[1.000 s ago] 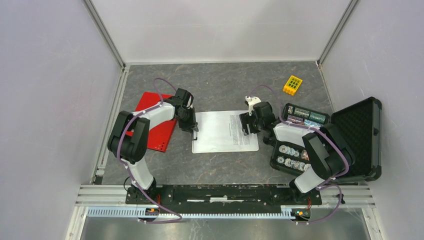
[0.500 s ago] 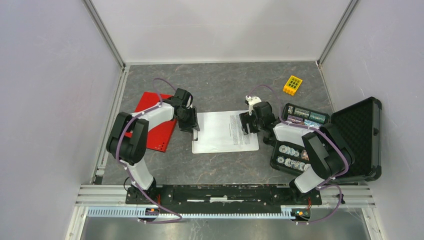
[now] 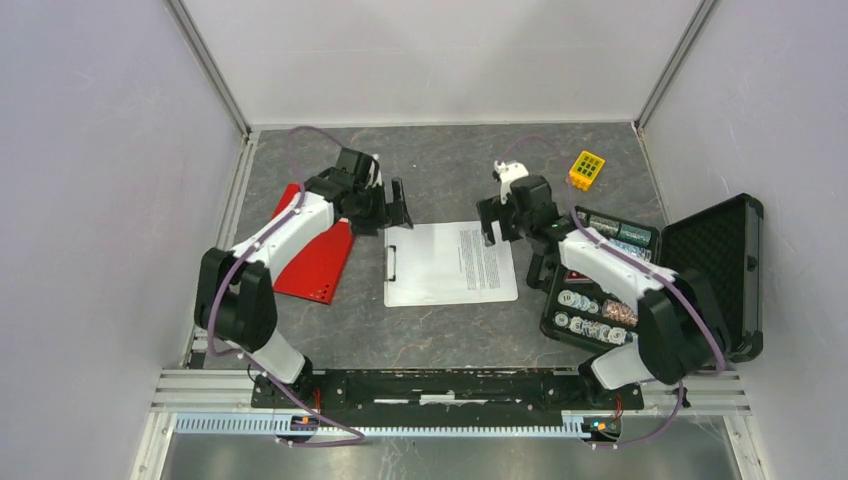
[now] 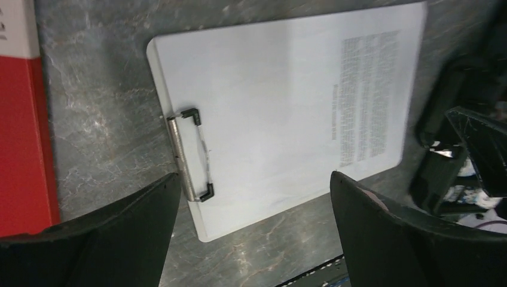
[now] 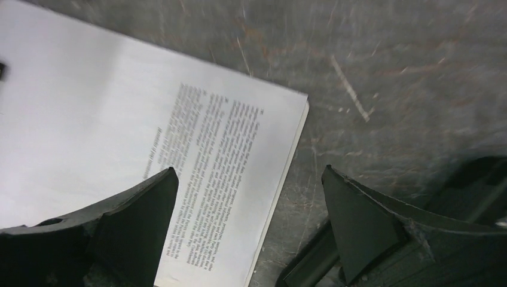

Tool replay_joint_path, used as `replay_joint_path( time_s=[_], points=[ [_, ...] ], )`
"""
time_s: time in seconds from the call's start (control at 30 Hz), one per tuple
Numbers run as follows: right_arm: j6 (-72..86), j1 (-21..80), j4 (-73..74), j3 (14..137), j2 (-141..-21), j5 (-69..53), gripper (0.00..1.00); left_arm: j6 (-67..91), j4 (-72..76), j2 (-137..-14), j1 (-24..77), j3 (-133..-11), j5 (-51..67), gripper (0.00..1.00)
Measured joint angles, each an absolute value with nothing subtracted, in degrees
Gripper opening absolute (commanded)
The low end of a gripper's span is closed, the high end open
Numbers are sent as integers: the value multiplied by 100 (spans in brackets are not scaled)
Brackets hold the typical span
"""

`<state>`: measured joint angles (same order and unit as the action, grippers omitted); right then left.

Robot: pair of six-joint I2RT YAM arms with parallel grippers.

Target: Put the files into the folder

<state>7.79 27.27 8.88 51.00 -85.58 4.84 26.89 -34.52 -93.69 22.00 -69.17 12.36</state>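
Note:
The files (image 3: 480, 262) lie as white paper with a block of black text on the right part of a white clipboard (image 3: 430, 270) in the middle of the table. The same text (image 4: 365, 101) shows in the left wrist view and takes up part of the right wrist view (image 5: 221, 155). The red folder (image 3: 318, 262) lies closed to the left, partly under my left arm, its white label (image 4: 15, 27) at one corner. My left gripper (image 3: 397, 205) hangs open just beyond the clipboard's metal clip (image 4: 188, 156), holding nothing. My right gripper (image 3: 497, 222) is open above the sheet's far right corner, also with nothing in it.
An open black case (image 3: 715, 265) with a tray of chips (image 3: 592, 310) stands at the right, close to my right arm. A yellow block (image 3: 585, 170) sits at the back right. Pale walls enclose the table on three sides.
My left gripper has let go at the clip, opened wide and moved away toward the back. My right gripper has opened further and also pulled back from the sheet's right edge.

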Motion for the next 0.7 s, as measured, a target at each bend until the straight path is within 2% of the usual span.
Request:
replay_joint_path(
  time_s=[0.17, 0.37, 0.47, 0.7],
  points=[
    [696, 2727, 1173, 5448, -7408, 478, 98, 2685, -3625, -8497, 2200, -7592, 1374, 100],
    [628, 2727, 1483, 5404, -6169, 484, 98, 2674, -3444, -6914, 2200, -7688, 1601, 100],
    [589, 2727, 1527, 5085, -5441, 504, 98, 2657, -3201, -6237, 2200, -7358, 1734, 100],
    [598, 2727, 1535, 3806, -3548, 521, 98, 2620, -2770, -4755, 2200, -5642, 1817, 100]
  ],
)
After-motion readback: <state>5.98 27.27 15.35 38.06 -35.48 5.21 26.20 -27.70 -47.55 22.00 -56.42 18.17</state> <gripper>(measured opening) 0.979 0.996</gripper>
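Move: The clipboard with its sheet lies flat, its middle about 13 cm right, 2 cm back and 9 cm below my left hand; for my right hand it is some 10 cm left, 2 back and 8 below. Its clip sits just under my left hand, 1 cm left and 3 back. The red folder's middle is about 19 cm left and 3 ahead of my left hand, at table height. The case tray stands 26 cm right of my right hand, 6 back and 6 below. With the fingers of both hands already wide open and clear of everything, I lift both hands quickly off the clipboard, then draw them back about 9 cm towards their bases. My left climbs some 23 cm and sinks about 4 again; my right rises about 17 and drifts 5 cm right. Both wrists tip their fingers up and forward, the left by some 40 degrees, the right 30. ##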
